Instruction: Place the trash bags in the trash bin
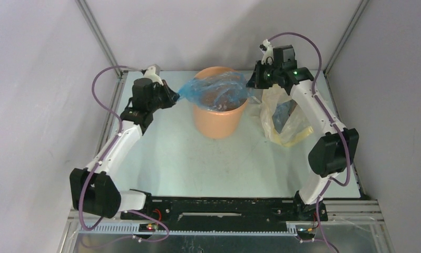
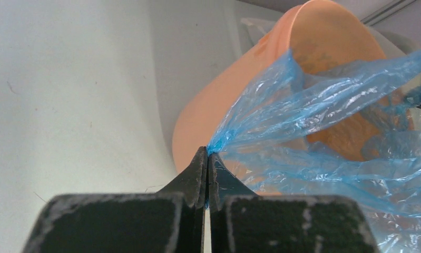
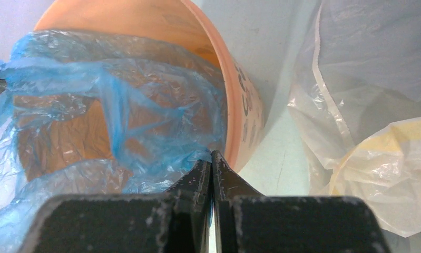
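The orange-tan trash bin (image 1: 218, 122) stands upright at the back middle of the table. A light-blue trash bag (image 1: 216, 89) is stretched across its mouth and sags into it. My left gripper (image 1: 175, 96) is just left of the rim, shut on the bag's left corner. In the left wrist view the film (image 2: 303, 105) fans out from the shut tips (image 2: 208, 152) over the bin (image 2: 208, 121). My right gripper (image 1: 250, 81) is at the rim's right side. Its tips (image 3: 212, 155) are shut on the bag's edge (image 3: 118, 105) beside the bin wall (image 3: 245, 116).
A larger yellowish-clear plastic bag (image 1: 282, 124) lies crumpled right of the bin, under my right arm, and also shows in the right wrist view (image 3: 377, 174). Grey walls and metal frame posts (image 1: 95, 31) close in the back and sides of the table.
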You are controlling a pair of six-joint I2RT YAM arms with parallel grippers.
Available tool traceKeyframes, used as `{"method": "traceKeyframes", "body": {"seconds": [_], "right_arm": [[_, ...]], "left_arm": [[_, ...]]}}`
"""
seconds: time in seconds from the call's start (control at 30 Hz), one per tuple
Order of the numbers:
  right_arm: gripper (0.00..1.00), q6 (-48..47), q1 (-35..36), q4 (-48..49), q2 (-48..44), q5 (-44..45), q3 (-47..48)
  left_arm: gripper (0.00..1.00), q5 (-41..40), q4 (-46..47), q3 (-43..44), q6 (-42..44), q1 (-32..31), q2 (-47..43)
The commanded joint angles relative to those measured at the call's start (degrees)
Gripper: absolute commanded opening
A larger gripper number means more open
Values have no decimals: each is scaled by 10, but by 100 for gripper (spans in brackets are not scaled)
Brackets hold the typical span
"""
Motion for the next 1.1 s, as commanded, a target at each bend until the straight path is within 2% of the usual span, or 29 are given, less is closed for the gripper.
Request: {"method": "traceKeyframes", "body": {"seconds": [0.0,0.23,0.5,0.6,0.7,0.83,0.93,1.07], "right_arm": [[4,4,0,5,-32,-20,45],[4,6,2,-12,-37,-37,68],[12,5,-18,0,-35,-17,9],[20,0,-18,-8,-32,-2,5],[34,-5,-18,-19,-44,7,6],[62,-11,-13,-32,-77,33,7],[70,-31,5,-43,-106,46,11],[73,-95,51,-52,-148,66,21]], "left_arm": [[0,22,36,30,-10,5,-22],[0,30,36,60,-11,9,-6],[0,13,53,22,-24,31,-18],[0,27,63,10,-27,33,-15],[0,52,76,5,-34,32,-12],[0,68,84,7,-41,32,-17],[0,74,84,12,-46,32,-21],[0,75,84,20,-46,32,-20]]}}
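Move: The closed hands still hold the blue trash bag stretched between them over the bin. The trash bin's mouth lies about 15 cm to the left hand's right, 6 cm ahead and 5 cm below. From the right hand, the mouth is some 9 cm left, 2 cm ahead and 4 cm below; the blue bag's middle is about 11 cm left and 1 cm back, and the whitish bag on the table lies roughly 17 cm right, 5 cm ahead and 20 cm lower. The right fingers let go of the blue bag, opening wide late on, while the left fingers keep their pinch throughout. Before that both hands jerk the bag up about 4 cm over the bin and dip again, the right hand by some 3 cm, the left by less; once open, the right hand draws up and back, away from the bin's mouth, and the left stays nearly put. ##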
